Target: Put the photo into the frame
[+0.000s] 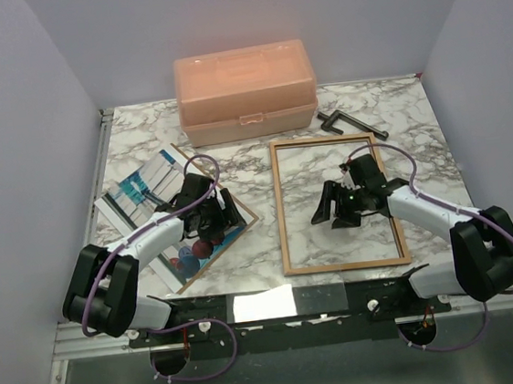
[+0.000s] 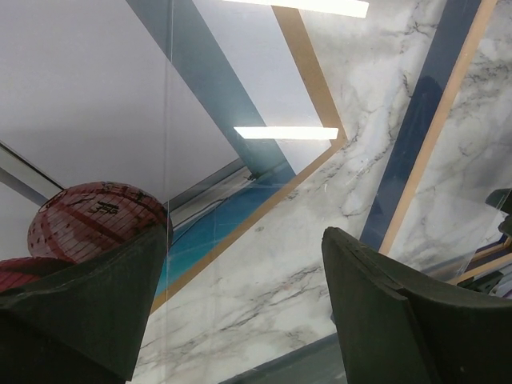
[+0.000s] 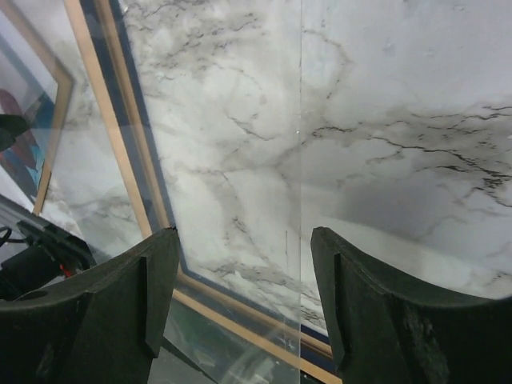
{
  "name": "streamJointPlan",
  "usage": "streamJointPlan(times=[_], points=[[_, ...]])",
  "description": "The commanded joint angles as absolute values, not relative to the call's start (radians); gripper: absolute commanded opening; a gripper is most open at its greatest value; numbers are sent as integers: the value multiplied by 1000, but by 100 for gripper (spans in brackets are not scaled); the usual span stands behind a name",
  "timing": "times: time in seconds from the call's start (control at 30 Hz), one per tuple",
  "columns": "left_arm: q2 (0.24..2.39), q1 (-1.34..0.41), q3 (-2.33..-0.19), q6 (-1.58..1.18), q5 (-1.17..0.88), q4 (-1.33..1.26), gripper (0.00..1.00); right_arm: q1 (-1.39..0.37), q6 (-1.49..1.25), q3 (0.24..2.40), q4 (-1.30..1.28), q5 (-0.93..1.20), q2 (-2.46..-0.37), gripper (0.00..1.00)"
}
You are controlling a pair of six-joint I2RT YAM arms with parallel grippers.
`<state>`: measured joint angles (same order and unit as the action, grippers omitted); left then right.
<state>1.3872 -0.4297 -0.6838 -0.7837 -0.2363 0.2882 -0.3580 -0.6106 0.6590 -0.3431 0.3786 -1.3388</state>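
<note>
The frame [image 1: 281,209] lies flat on the marble table right of centre, tan wood side up. My right gripper [image 1: 336,209] hovers low inside it, near its left rail. In the right wrist view that gripper [image 3: 244,304] is open over marble, with the frame's tan and navy rail [image 3: 132,152] beside its left finger. The photo [image 1: 142,190] lies at the left on a brown backing board [image 1: 240,214]. My left gripper [image 1: 206,219] sits over the photo's near right part, open [image 2: 244,320] and holding nothing. A red balloon on the photo [image 2: 88,216] and the frame's rail [image 2: 416,136] show there.
A peach plastic box [image 1: 246,92] stands at the back centre. A black tool [image 1: 350,125] lies to its right. A thin straight edge, as of a clear sheet [image 3: 300,160], runs between the right fingers. White walls close in left and right.
</note>
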Motion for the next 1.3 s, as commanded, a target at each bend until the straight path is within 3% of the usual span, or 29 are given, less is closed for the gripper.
streamJointPlan(times=[0.0, 0.33, 0.53, 0.7, 0.83, 1.1, 1.27], points=[[1431, -443, -666, -780, -248, 333, 80, -335, -553, 703, -424, 308, -1368, 74], [1450, -446, -672, -772, -253, 333, 78, -282, -560, 641, -388, 427, -1413, 73], [1461, -451, -678, -772, -256, 331, 77, -282, -612, 564, -215, 718, -1399, 68], [1467, -455, -684, -770, -258, 331, 76, -282, -642, 561, -155, 841, -1382, 52], [1469, -458, -687, -770, -256, 332, 76, -282, -663, 572, -153, 868, -1335, 33], [1475, -460, -691, -769, -256, 334, 76, -282, -666, 610, -192, 859, -1278, 26], [1465, -462, -694, -764, -251, 338, 75, -282, -636, 645, -253, 812, -1271, 3]])
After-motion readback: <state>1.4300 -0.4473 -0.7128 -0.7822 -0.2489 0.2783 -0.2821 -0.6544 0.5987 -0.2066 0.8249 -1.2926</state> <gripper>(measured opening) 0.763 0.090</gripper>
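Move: The clear pane's middle lies about 13 cm left of the right hand, 9 cm back and hardly 1 cm lower; its right edge crosses the gap between the open fingers. The wooden frame's middle is some 3 cm right, 1 cm ahead and 3 cm below, the photo's some 40 cm left, nearly level ahead and 3 cm lower. From the left hand the pane's middle is about 13 cm right, 10 cm back and 1 cm lower. The clear pane's right edge gets pinched by the right hand: open fingers first dip about 2 cm, going 2 cm right, then sweep some 5 cm left and 3 cm back while closing, and rise about 7 cm, the wrist rolling some 20 degrees so the hand's left side lifts. The left hand stays open at the pane's left edge, easing 1 cm right. ##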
